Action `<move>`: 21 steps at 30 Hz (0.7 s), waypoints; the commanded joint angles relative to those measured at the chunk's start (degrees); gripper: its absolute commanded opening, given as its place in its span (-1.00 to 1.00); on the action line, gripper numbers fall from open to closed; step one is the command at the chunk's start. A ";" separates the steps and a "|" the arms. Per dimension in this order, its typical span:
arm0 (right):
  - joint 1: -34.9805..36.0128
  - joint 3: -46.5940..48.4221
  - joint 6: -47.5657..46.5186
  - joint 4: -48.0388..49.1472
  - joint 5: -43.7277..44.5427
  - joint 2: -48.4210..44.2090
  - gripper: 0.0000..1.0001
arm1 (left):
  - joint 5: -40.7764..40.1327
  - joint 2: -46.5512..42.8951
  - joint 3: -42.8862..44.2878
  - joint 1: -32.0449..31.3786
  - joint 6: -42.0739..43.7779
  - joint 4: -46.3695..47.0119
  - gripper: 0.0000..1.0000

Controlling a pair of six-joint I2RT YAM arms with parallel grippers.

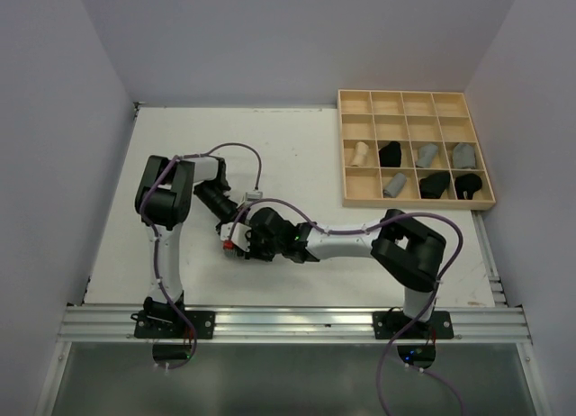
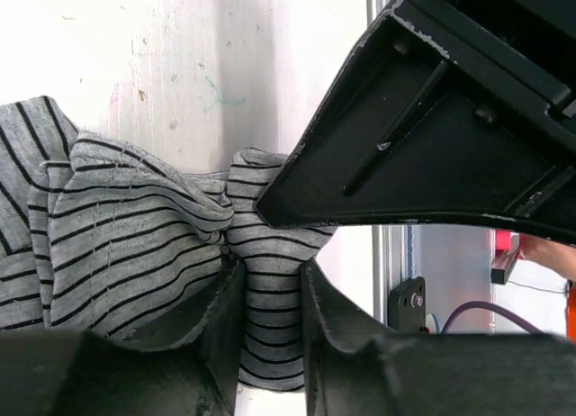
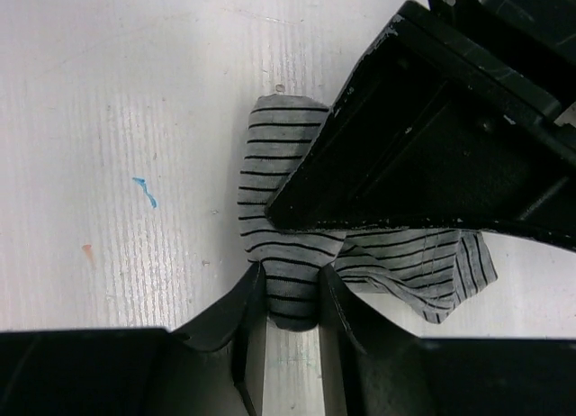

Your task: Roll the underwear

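Note:
One piece of underwear (image 2: 135, 236), grey with thin black stripes, lies bunched on the white table. My left gripper (image 2: 270, 285) is shut on a fold of it near one end. My right gripper (image 3: 292, 285) is shut on another fold of the same underwear (image 3: 279, 164), close beside the left one. Each wrist view shows the other gripper's black body looming over the cloth at upper right. In the top view the left gripper (image 1: 232, 227) and right gripper (image 1: 247, 243) meet at the table's middle and hide the garment.
A pale wooden grid tray (image 1: 360, 101) stands at the back right. It holds rolled garments: a tan one (image 1: 361, 153), black ones (image 1: 391, 153) and grey ones (image 1: 427, 153). An aluminium rail (image 1: 297, 321) runs along the near edge.

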 commanded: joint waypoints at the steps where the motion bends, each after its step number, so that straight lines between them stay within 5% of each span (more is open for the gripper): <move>1: 0.31 2.09 -0.14 0.28 -1.93 4.04 -0.68 | -4.92 0.54 -2.05 0.62 5.29 8.95 -0.35; 4: -0.22 2.97 2.58 -1.04 -4.92 6.06 -1.00 | -2.73 -2.62 -3.11 2.81 7.31 8.60 -0.13; 15: -4.09 10.17 18.48 -13.07 -19.16 10.28 -1.00 | 7.29 -28.37 -5.48 25.75 16.80 9.38 0.19; 21: -7.59 19.57 28.40 -19.32 -28.64 18.27 -1.00 | 10.12 -39.00 -18.72 38.23 27.32 9.83 0.24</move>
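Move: The striped underwear's rolled part lies right-left in both hands' fingers. Its middle is almost at the left hand, about 1 cm below it, and about 4 cm to the left of the right hand, level fore and aft and 1 cm lower. The still-loose flap spreads on the far side, some 5 cm ahead of the right hand and 3 cm down. From the left hand that flap is about 3 cm ahead, 3 cm to the right and 2 cm down. The underwear roll stays pinched by the right hand, which draws it about 5 cm to the left at table height while twisting forward some 30 degrees about its own fingers. The left fingers open and let go of the roll, then the left hand pulls clear leftward, upward and forward, its fingertips swinging to point more steeply down. ##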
